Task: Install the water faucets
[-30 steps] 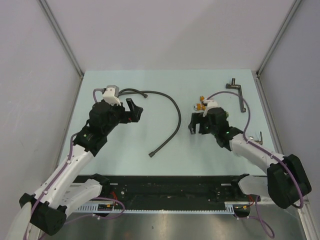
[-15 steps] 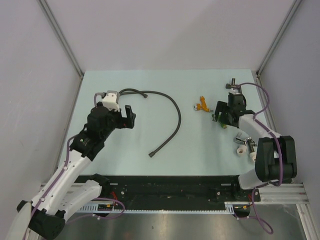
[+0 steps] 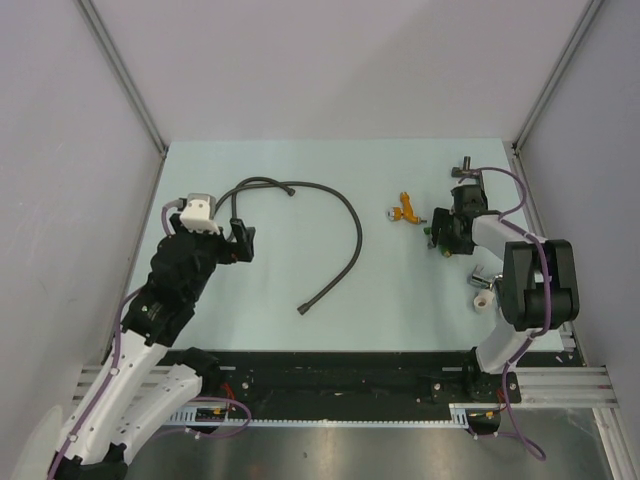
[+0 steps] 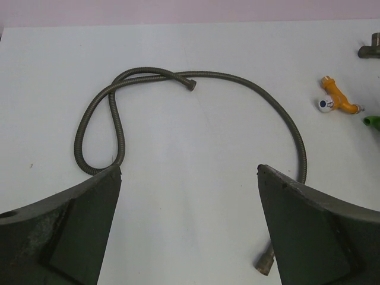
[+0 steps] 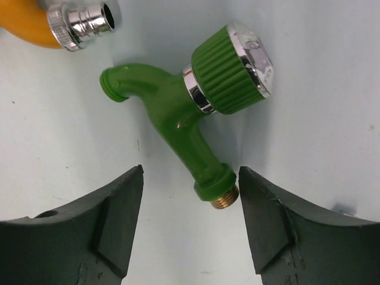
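Observation:
The green water faucet [image 5: 184,113] lies flat on the table, its ribbed knob to the upper right and its brass threaded end [image 5: 222,199] pointing toward my right gripper [image 5: 191,178]. That gripper is open: the threaded end sits between the fingertips, close to the right finger, with a gap on the left. The orange water faucet [image 3: 404,210] lies just left of the right gripper [image 3: 438,232]; its chrome end [image 5: 83,21] shows at the wrist view's top left. My left gripper [image 3: 240,243] hovers wide open and empty near the hose loop, with both faucets far off at right [image 4: 335,98].
A long dark flexible hose [image 3: 345,215] curves across the middle of the table, looped at its left end [image 4: 98,127]. A grey metal pipe fitting [image 3: 476,185] lies at the back right. Small white and silver parts [image 3: 484,285] lie near the right arm's base.
My right gripper swung right from beside the orange faucet to the green one, and its jaws narrowed around the threaded end. The left gripper drew back toward the near left.

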`<state>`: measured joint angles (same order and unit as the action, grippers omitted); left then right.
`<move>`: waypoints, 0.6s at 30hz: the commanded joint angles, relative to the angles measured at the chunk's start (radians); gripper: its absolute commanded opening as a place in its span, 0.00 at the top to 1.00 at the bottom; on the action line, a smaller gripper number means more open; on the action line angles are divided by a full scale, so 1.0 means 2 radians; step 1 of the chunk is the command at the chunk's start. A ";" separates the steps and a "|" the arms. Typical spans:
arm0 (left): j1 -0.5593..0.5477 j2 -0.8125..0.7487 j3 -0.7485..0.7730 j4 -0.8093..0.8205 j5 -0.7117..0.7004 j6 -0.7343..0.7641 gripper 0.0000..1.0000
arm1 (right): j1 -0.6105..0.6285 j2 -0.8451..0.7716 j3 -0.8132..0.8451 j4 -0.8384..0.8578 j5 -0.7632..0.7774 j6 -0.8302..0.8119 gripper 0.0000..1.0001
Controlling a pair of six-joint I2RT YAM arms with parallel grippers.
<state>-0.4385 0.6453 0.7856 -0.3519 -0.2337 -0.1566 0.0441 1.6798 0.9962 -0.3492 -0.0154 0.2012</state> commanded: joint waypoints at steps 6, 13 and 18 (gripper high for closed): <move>-0.001 -0.009 -0.006 0.019 -0.002 0.012 0.00 | 0.020 0.041 0.030 -0.029 0.008 -0.025 0.38; -0.002 -0.004 -0.005 0.022 0.010 0.003 0.00 | 0.039 0.030 0.030 -0.039 0.047 -0.042 0.66; -0.001 -0.003 -0.005 0.029 0.036 -0.010 0.00 | 0.078 -0.014 0.030 -0.040 0.087 -0.052 0.91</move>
<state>-0.4385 0.6411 0.7776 -0.3416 -0.2111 -0.1608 0.1364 1.7405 1.0382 -0.4011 0.0868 0.1215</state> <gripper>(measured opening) 0.996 0.305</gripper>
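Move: The green faucet lies almost under the right hand, its middle about 3 cm ahead, 1 cm to the left and 2 cm down, with the threaded end nearest the fingers. From this hand the orange faucet lies 10 cm ahead and 9 cm left, the grey pipe 16 cm ahead and 8 cm right, and the chrome valve 7 cm back and 8 cm right. For the left hand, the green faucet is roughly 46 cm right, 13 cm ahead and 26 cm below. Down by some 1.5 cm and about 1 cm to its left, the right hand settles over the threaded end of the green faucet, its left side dipping and turning slightly counter-clockwise, about 10 degrees in all. Its fingers close from well open and pinch the collar just above the thread, a grip that begins here. ##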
